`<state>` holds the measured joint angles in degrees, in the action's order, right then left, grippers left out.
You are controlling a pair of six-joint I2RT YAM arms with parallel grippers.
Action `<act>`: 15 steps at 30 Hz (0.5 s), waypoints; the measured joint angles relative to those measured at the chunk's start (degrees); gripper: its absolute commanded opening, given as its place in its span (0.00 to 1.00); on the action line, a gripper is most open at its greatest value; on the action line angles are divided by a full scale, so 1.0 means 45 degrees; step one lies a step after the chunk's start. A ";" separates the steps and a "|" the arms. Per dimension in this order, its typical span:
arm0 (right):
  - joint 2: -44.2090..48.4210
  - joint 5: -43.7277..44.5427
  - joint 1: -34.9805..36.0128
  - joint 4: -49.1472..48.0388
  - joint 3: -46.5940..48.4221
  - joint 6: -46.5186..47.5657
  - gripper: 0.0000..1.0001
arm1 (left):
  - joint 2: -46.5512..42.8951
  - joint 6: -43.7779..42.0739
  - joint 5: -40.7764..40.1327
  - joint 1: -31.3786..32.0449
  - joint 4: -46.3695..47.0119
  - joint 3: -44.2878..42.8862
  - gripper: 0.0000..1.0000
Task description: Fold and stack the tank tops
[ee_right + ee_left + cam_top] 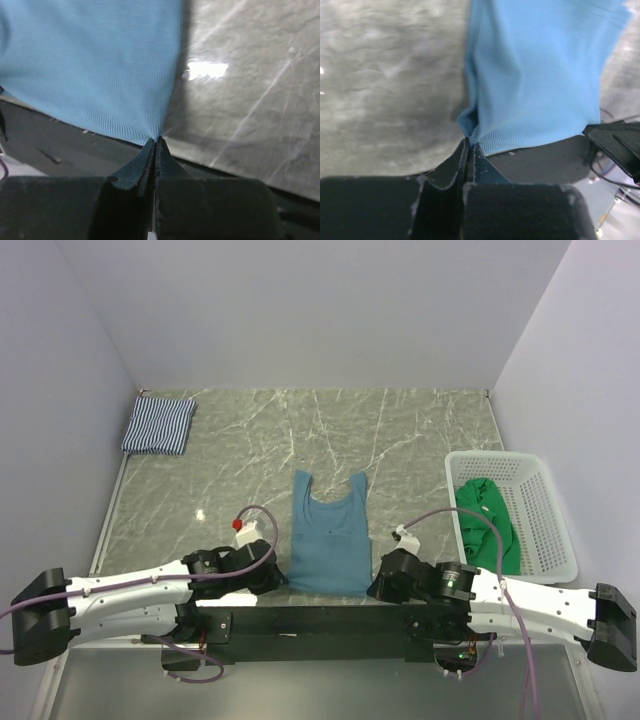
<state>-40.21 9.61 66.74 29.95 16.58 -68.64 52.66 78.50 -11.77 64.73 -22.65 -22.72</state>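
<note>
A teal-blue tank top [329, 540] lies flat at the near middle of the table, straps pointing away from me. My left gripper [283, 581] is shut on its near left hem corner [470, 131]; the fabric bunches at the pinched tips [471, 143]. My right gripper [373, 585] is shut on the near right hem corner [152, 131], its tips [157, 142] pressed together on the cloth. A striped navy-and-white tank top [159, 424] lies folded at the far left corner. A green tank top [487, 520] lies crumpled in the white basket.
The white mesh basket [540, 510] stands at the right edge of the marble table [250, 455]. A black rail [310, 618] runs along the near edge between the arm bases. Grey walls close in the table at the back and sides.
</note>
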 measured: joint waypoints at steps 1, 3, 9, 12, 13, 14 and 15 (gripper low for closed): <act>0.0010 0.0053 0.0039 0.0287 0.0277 0.0073 0.00 | -0.0039 -0.0039 -0.0005 0.0053 -0.0185 -0.0189 0.01; 0.0024 0.0189 0.0058 0.0690 0.0923 0.0180 0.00 | -0.0194 -0.0185 -0.0029 0.0102 -0.0529 -0.0665 0.01; -0.0165 0.1161 -0.0053 0.1715 0.3288 0.0782 0.00 | -0.0389 -0.0583 -0.0457 0.0000 -0.0952 -0.2322 0.01; -0.0617 0.1438 -0.0549 0.1899 0.4187 0.1321 0.00 | -0.0058 -0.0991 -0.0447 -0.0525 -0.0894 -0.2934 0.01; -0.0855 0.1384 -0.0957 0.1894 0.4425 0.1632 0.00 | 0.0092 -0.1151 -0.0393 -0.0806 -0.0801 -0.3075 0.01; -0.1039 0.1311 -0.1399 0.1870 0.4595 0.1928 0.00 | 0.0287 -0.1360 -0.0325 -0.1180 -0.0656 -0.3225 0.01; -0.1200 0.1239 -0.1943 0.1802 0.4697 0.2268 0.00 | 0.0398 -0.1579 -0.0194 -0.1462 -0.0525 -0.3371 0.01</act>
<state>-45.60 15.18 58.00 38.06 37.71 -58.43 54.46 71.40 -12.64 58.15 -25.02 -37.89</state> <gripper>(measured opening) 0.008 0.020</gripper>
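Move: Some 28 cm ahead of both closed grippers lie the teal tank top's strap ends: the left one about 3 cm to the right of the left hand, the right one about 2 cm to the left of the right hand, both a couple of centimetres lower. The neckline lies about 21 cm ahead, midway between the hands. From the right hand, the green tank top in the basket is roughly 17 cm ahead and 29 cm to the right. Lifting the teal tank top's hem by its two corners, both hands rise together about 10 cm, then lean more and more forward towards the strap ends, 5 to 7 cm in all. They also draw slightly closer together, the left hand going rightward. Both keep their pinch, and the fingers swing some 10 degrees outward from pointing down. ##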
